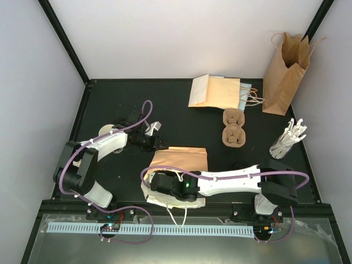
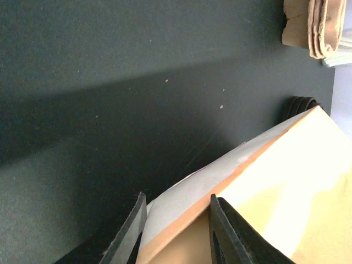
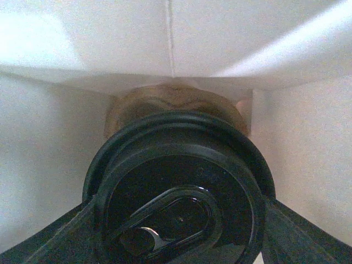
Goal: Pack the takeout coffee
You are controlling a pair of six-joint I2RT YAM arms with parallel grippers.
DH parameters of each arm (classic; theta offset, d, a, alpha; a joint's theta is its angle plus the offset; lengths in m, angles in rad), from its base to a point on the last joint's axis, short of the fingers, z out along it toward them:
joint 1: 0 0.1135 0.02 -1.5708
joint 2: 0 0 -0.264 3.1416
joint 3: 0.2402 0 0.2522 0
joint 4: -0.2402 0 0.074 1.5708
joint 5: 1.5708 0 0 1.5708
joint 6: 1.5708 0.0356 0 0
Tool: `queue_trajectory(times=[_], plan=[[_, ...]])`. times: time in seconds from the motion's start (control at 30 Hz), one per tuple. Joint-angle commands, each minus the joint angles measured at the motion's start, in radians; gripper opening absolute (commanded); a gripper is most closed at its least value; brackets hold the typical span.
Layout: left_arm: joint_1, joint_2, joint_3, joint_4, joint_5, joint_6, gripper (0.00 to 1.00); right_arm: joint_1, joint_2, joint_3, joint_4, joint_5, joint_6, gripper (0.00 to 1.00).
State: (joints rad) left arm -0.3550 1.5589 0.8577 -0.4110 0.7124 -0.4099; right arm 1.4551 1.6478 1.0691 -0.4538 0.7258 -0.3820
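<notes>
A tan paper bag (image 1: 181, 159) lies flat on the black table. My right gripper (image 1: 165, 190) is pushed into its mouth and is shut on a takeout coffee cup. In the right wrist view only the cup's round black lid (image 3: 179, 187) shows, held between my two fingers (image 3: 60, 236), with the bag's white inner walls all round. A brown cardboard carrier (image 3: 170, 102) lies just beyond it. My left gripper (image 1: 149, 137) is open at the bag's far left edge (image 2: 220, 181), with the paper between its fingers (image 2: 132, 231).
An upright kraft bag (image 1: 283, 74) stands at the back right, with flat folded bags (image 1: 214, 91) to its left. An empty cardboard cup carrier (image 1: 233, 127) and a holder of white stir sticks (image 1: 286, 142) sit right of centre. A black ridged object (image 2: 301, 104) lies to the right of the bag.
</notes>
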Motion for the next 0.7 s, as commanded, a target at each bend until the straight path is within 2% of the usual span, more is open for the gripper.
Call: queue_trajectory(times=[0.0, 0.2, 0.47, 0.67], plan=[[-0.022, -0.049, -0.02, -0.121, 0.114, -0.011, 0.34, -0.044, -0.005, 0.009, -0.095, -0.049, 0.067, 0.68], [-0.022, -0.061, -0.026, -0.123, 0.106, -0.014, 0.39, -0.054, -0.01, 0.039, -0.154, -0.129, 0.066, 0.68], [-0.006, -0.102, 0.0, -0.119, 0.056, -0.037, 0.64, -0.141, -0.021, 0.107, -0.235, -0.273, 0.081, 0.68], [0.059, -0.172, 0.027, -0.135, -0.003, -0.045, 0.79, -0.27, -0.025, 0.165, -0.275, -0.455, 0.072, 0.68]])
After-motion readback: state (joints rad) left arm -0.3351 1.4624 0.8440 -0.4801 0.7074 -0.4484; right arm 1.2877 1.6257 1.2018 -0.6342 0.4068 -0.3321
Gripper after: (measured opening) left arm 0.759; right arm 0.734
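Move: My left fingers already straddle the paper bag's outer bottom corner, about 1 cm below and 1 cm right of my hand point. My right hand holds the lidded cup inside the tilted bag; the cup holder in there lies roughly 7 cm ahead, 2 cm left and 6 cm down. A spare cup holder on the table stands about 19 cm ahead and 28 cm right of that hand, some 8 cm lower. I let the bag's bottom corner go: my left fingers spread from about a third open to three quarters while that hand eases 1 cm back, then rises about 2 cm and edges left. My right hand keeps its grip on the cup, backs off slightly, then pushes some 2 cm forward and a little up inside the bag, tipping down about 15 degrees. ##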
